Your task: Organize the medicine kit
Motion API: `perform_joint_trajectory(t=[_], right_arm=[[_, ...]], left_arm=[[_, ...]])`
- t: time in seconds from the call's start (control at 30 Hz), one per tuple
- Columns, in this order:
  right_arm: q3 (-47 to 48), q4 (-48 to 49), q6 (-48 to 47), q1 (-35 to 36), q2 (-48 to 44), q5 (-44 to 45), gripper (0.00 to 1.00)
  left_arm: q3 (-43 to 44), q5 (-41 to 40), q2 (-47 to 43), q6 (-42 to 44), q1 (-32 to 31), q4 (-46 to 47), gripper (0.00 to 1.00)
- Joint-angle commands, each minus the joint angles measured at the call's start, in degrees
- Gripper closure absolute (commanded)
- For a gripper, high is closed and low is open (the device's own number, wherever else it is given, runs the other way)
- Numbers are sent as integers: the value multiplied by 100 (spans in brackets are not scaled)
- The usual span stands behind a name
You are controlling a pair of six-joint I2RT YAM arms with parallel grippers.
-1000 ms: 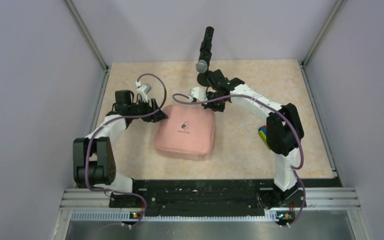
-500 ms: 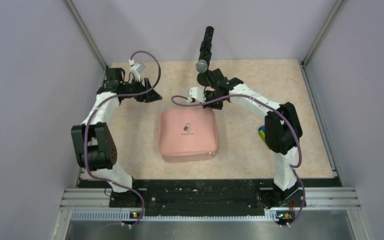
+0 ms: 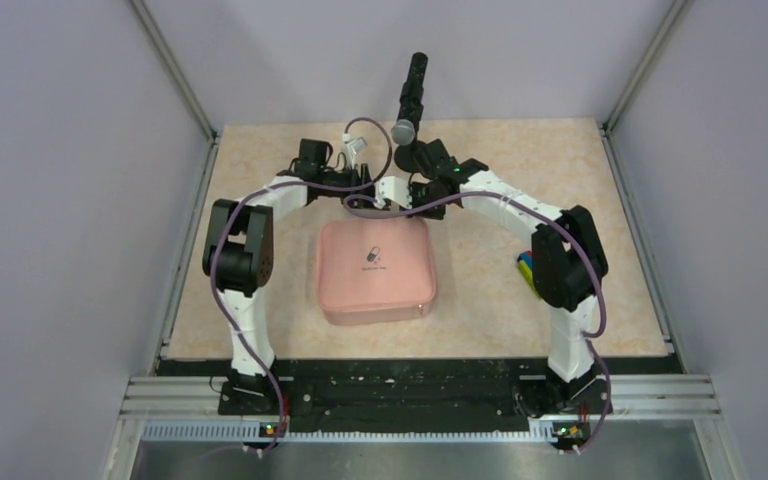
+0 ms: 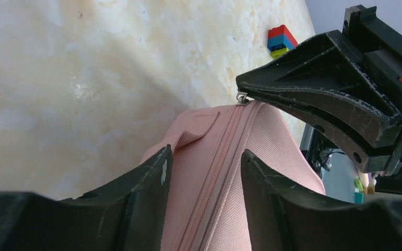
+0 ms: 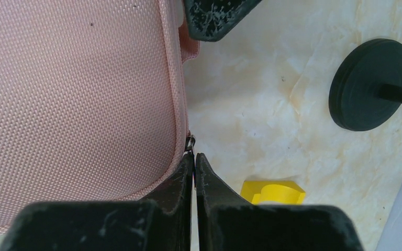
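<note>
The medicine kit, a pink zip case with a small pill logo, lies flat and zipped at the table's middle. My left gripper is open at the kit's far edge, one finger on each side of the zip line, beside a pink fabric tab. My right gripper is shut on the small metal zip pull at the kit's far edge. In the top view both grippers, left and right, meet close together there.
A multicoloured toy-brick block lies on the table by the right arm's elbow. A black stand with a round base rises behind the grippers. A yellow block sits close to the right fingers.
The left arm swung from the kit's left side round to its far edge, beside the right gripper. The kit shifted slightly right and settled flat. The right gripper stayed put.
</note>
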Motion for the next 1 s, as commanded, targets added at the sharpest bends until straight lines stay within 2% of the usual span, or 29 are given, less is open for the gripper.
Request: perform_joint_trajectory(t=[0.0,0.17,0.27,0.33,0.43,0.6,0.67,0.8,0.97], right_arm=[[-116,135,-43,105,-197,-172,100],[-94,136,-34,120,-142,-163,100],[-78,134,-31,121,-101,-142,100],[-57,132,-3,129,-72,-140,100],[-46,132,13,142,-49,-137,100],[-72,-51,-116,147,-96,-143,100],[-157,-266,-347,140,-223,-141,100],[-514,-634,-732,39,-602,1,100],[-1212,-995,-1243,-105,-1183,35,100]], left_arm=[[187,379,54,376,28,-100,46],[19,468,-3,1047,-10,-649,47],[4,504,22,1415,-57,-973,41],[6,464,55,1583,-84,-1114,42],[18,303,140,1647,-104,-1197,53],[34,292,156,1665,-89,-1242,84],[58,321,101,1719,-42,-1307,92],[25,357,-87,1717,134,-1290,100],[-122,334,-248,1443,393,-969,100]])
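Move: The left hand's open fingers straddle the line of the medicine kit's far edge; the seam they will pinch lies about 4 cm back and 2 cm below. From the left hand, the zipper pull is some 10 cm right and 3 cm back, the black stand's base about 12 cm ahead and 9 cm right. The right hand already holds that pull; the kit's far right corner is roughly 2 cm right of this hand and 1 cm back, and the yellow block about 6 cm ahead and 10 cm right. The left hand draws back about 4 cm and sinks slightly onto the kit's far edge, turning some 10 degrees clockwise, then closes its fingers from over half open to nearly shut, pinching the zip seam to the left of the pull. The right hand stays put with its fingers shut on the zipper pull, and only at the end starts back and to the right, about 2 cm, towards the far right corner, turning slightly counter-clockwise. ##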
